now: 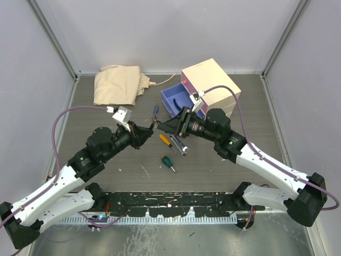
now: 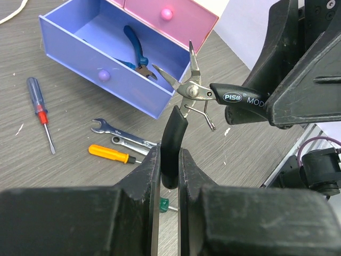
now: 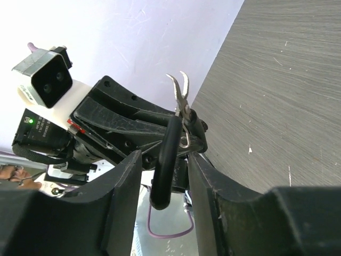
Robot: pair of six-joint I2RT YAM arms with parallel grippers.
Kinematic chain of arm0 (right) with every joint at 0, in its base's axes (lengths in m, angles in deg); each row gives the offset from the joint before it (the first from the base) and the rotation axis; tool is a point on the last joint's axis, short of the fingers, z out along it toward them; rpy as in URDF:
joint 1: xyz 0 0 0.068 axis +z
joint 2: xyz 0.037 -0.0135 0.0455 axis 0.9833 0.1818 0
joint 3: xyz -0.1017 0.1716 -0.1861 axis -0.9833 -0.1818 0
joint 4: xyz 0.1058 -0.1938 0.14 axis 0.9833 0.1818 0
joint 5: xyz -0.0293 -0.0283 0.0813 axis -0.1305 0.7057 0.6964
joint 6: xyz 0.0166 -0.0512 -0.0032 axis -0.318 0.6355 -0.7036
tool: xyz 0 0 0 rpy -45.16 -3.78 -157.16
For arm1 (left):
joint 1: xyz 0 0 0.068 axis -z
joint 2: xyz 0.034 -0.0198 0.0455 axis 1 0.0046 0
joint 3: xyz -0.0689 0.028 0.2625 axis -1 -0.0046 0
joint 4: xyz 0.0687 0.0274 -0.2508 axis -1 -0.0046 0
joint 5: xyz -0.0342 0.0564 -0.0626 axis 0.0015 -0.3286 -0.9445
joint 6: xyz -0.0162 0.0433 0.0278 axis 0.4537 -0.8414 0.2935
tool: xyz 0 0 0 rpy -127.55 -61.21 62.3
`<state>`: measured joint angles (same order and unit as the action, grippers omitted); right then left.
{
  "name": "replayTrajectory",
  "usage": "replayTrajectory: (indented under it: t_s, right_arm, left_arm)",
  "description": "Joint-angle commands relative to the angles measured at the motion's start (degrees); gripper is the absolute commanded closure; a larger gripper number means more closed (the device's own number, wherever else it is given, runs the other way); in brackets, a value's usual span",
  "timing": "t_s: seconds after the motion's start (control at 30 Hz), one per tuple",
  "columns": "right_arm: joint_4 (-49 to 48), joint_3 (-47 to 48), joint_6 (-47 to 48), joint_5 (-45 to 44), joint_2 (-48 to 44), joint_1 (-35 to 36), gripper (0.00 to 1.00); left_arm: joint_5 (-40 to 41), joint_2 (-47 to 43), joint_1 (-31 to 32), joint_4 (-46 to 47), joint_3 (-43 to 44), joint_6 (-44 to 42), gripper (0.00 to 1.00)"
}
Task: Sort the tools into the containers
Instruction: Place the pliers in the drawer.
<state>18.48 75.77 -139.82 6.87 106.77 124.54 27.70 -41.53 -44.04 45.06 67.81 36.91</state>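
Observation:
Black-handled pliers (image 2: 189, 88) with silver bent tips hang in the air between my two arms, above the table's middle (image 1: 156, 124). My left gripper (image 2: 169, 160) is shut on one black handle (image 2: 173, 136). The other handle (image 3: 168, 154) lies between the fingers of my right gripper (image 3: 165, 165), which is open, with a gap on each side. The blue drawer (image 2: 64, 45) stands pulled out with blue-handled pliers (image 2: 136, 50) inside. A pink drawer (image 2: 160, 18) above it is shut, in the cream chest (image 1: 210, 80).
On the table lie a blue-and-red screwdriver (image 2: 40, 109), two silver spanners (image 2: 122, 137), an orange-handled screwdriver (image 2: 109, 153) and a stubby green-handled screwdriver (image 1: 168, 161). A beige cloth bag (image 1: 120, 84) sits at the back left.

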Motion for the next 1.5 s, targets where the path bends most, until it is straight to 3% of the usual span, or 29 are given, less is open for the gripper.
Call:
replayTrajectory:
  t_s: [0.0, 0.37, 0.5, 0.67, 0.87, 1.03, 1.23, 1.47]
  right_arm:
    - [-5.39, -0.30, -2.01, 1.21, -0.12, 0.09, 0.58]
    - [-7.32, -0.85, -3.34, 2.06, 0.81, 0.08, 0.88]
    - [-7.63, -0.82, -3.37, 1.53, 1.08, 0.08, 0.96]
    - [-0.60, 2.08, 2.71, -3.42, 1.01, -0.01, 0.98]
    - [18.41, 11.07, 18.22, -21.83, 3.07, -0.01, 0.99]
    - [23.89, 15.94, 29.90, -31.17, 7.96, -0.01, 0.99]
    - [27.70, 22.80, 38.31, -37.05, 14.95, -0.06, 1.00]
    - [29.23, 29.20, 45.44, -41.79, 22.45, -1.39, 1.00]
  left_arm:
    - [-0.98, 0.04, 0.16, 5.03, 0.39, 0.25, 1.00]
    - [-0.74, -0.23, 0.15, 4.79, -0.06, 0.32, 0.97]
    - [-0.15, -0.60, 0.12, 4.32, 0.19, 0.58, 0.70]
    - [3.30, -1.84, 0.11, -0.42, 1.15, 0.84, 0.56]
    - [13.04, -3.49, 0.11, -11.92, 4.54, 0.20, 0.50]
    - [18.84, -2.73, -0.88, -21.64, 8.48, -2.43, 0.48]
    - [17.92, 2.00, -5.58, -29.46, 12.14, -4.15, 0.47]
    - [7.64, 10.11, -17.35, -34.91, 14.79, -4.45, 0.47]
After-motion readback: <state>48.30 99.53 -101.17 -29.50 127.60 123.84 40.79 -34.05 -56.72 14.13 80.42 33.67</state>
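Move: Between the two hands hang the small black-handled pliers, one handle pinched by the left fingers, their middle some 2 cm ahead and 2 cm right of that hand; it lies about 3 cm left and 2 cm ahead of the right hand, whose open fingers straddle the other handle. From the right hand, the open purple drawer is roughly 21 cm ahead, 8 cm right and 19 cm down. The red screwdriver lies level with the drawer, 12 cm to its left, the wrenches 12 cm nearer. Closing on the free handle, the right fingers take the pliers while both hands stay nearly still; only then do the left fingers open, and that hand backs off some 11 cm to the left, sinking a little. The right hand carries the pliers about 13 cm forward, also down and rightward, to the drawer, its wrist rolling and swinging clockwise until the fingers slant down and mostly forward. ##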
